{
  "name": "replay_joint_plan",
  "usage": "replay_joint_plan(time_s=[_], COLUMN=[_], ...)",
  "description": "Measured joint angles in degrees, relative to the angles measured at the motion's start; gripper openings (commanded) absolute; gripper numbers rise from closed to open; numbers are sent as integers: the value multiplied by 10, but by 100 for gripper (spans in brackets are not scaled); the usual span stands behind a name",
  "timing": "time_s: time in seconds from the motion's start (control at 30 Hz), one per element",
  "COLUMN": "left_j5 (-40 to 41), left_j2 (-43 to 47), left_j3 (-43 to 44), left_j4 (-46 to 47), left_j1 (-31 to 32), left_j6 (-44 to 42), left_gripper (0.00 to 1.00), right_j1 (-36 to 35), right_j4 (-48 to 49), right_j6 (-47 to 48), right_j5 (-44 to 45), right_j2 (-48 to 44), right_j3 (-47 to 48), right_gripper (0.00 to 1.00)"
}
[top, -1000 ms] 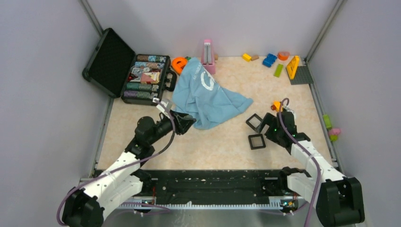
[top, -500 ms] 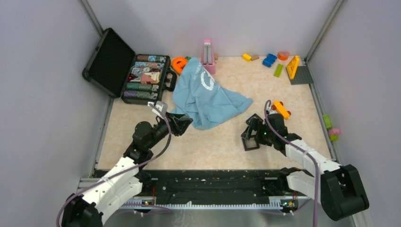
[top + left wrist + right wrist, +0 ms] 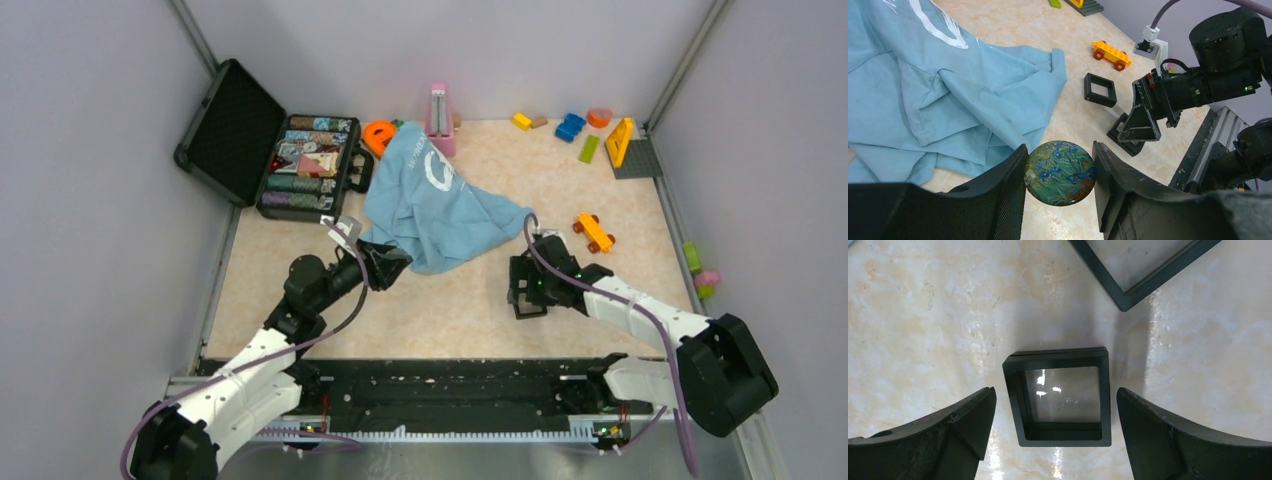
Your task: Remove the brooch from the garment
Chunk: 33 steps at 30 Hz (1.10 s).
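Note:
The brooch, a small round pin with a green and blue flower painting, sits between the fingers of my left gripper, which is shut on it well above the table. It is off the garment, a light blue T-shirt with a white logo lying at the back centre. In the top view my left gripper is at the shirt's near-left edge. My right gripper is open, its fingers on either side of a small black square box on the table, right of the shirt.
A second black square frame lies just beyond the box. An orange toy car is to the right. An open black case of chips, a pink metronome and loose bricks stand along the back.
My right arm has swung left, and its open gripper now sits over the black box. My left gripper has barely moved and still holds the brooch.

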<state>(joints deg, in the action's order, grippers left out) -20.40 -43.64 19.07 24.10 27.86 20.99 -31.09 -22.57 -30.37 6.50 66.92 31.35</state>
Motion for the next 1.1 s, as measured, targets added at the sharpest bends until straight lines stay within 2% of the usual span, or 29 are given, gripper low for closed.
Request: replay_joint_plan(time_s=[0.1, 0.4, 0.63, 0.87, 0.93, 1.1], left_j5=[-4, -11, -12, -14, -14, -16], left_j2=[-2, -2, -8, -9, -9, -9], left_j3=[0, 0, 0, 0, 0, 0], left_j4=[0, 4, 9, 12, 12, 12], left_j1=[0, 0, 0, 0, 0, 0], left_j6=[0, 0, 0, -1, -1, -2], left_gripper=[0, 0, 0, 0, 0, 0], right_j1=[-6, -26, -35, -37, -37, -37], right_j4=[-13, -37, -43, -41, -44, -43], right_j6=[4, 14, 23, 24, 24, 23], right_j5=[21, 46, 51, 48, 48, 40], right_j2=[7, 30, 37, 44, 49, 52], right_j3=[14, 29, 36, 37, 40, 45], right_gripper=[85, 85, 76, 75, 70, 66])
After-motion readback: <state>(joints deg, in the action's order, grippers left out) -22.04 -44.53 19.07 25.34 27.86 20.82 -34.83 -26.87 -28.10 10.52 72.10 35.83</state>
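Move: The near black frame lies flat between the right gripper's open fingers, straight under the hand point, its middle barely 1 cm lower. From that hand, the second black frame is some 9 cm ahead and 2 cm right, the yellow car about 13 cm ahead and 12 cm right, and the garment roughly 18 cm ahead and 18 cm left. From the left hand, the near frame is around 24 cm right, 3 cm back and 18 cm below. Keep the right gripper over the near black frame, almost in place, and roll it about 7 degrees so its left side drops and it squares up with the frame. Meanwhile close the fingers from nearly wide open to roughly three-quarters of that gap, until both tips pinch the frame's left and right outer sides. ##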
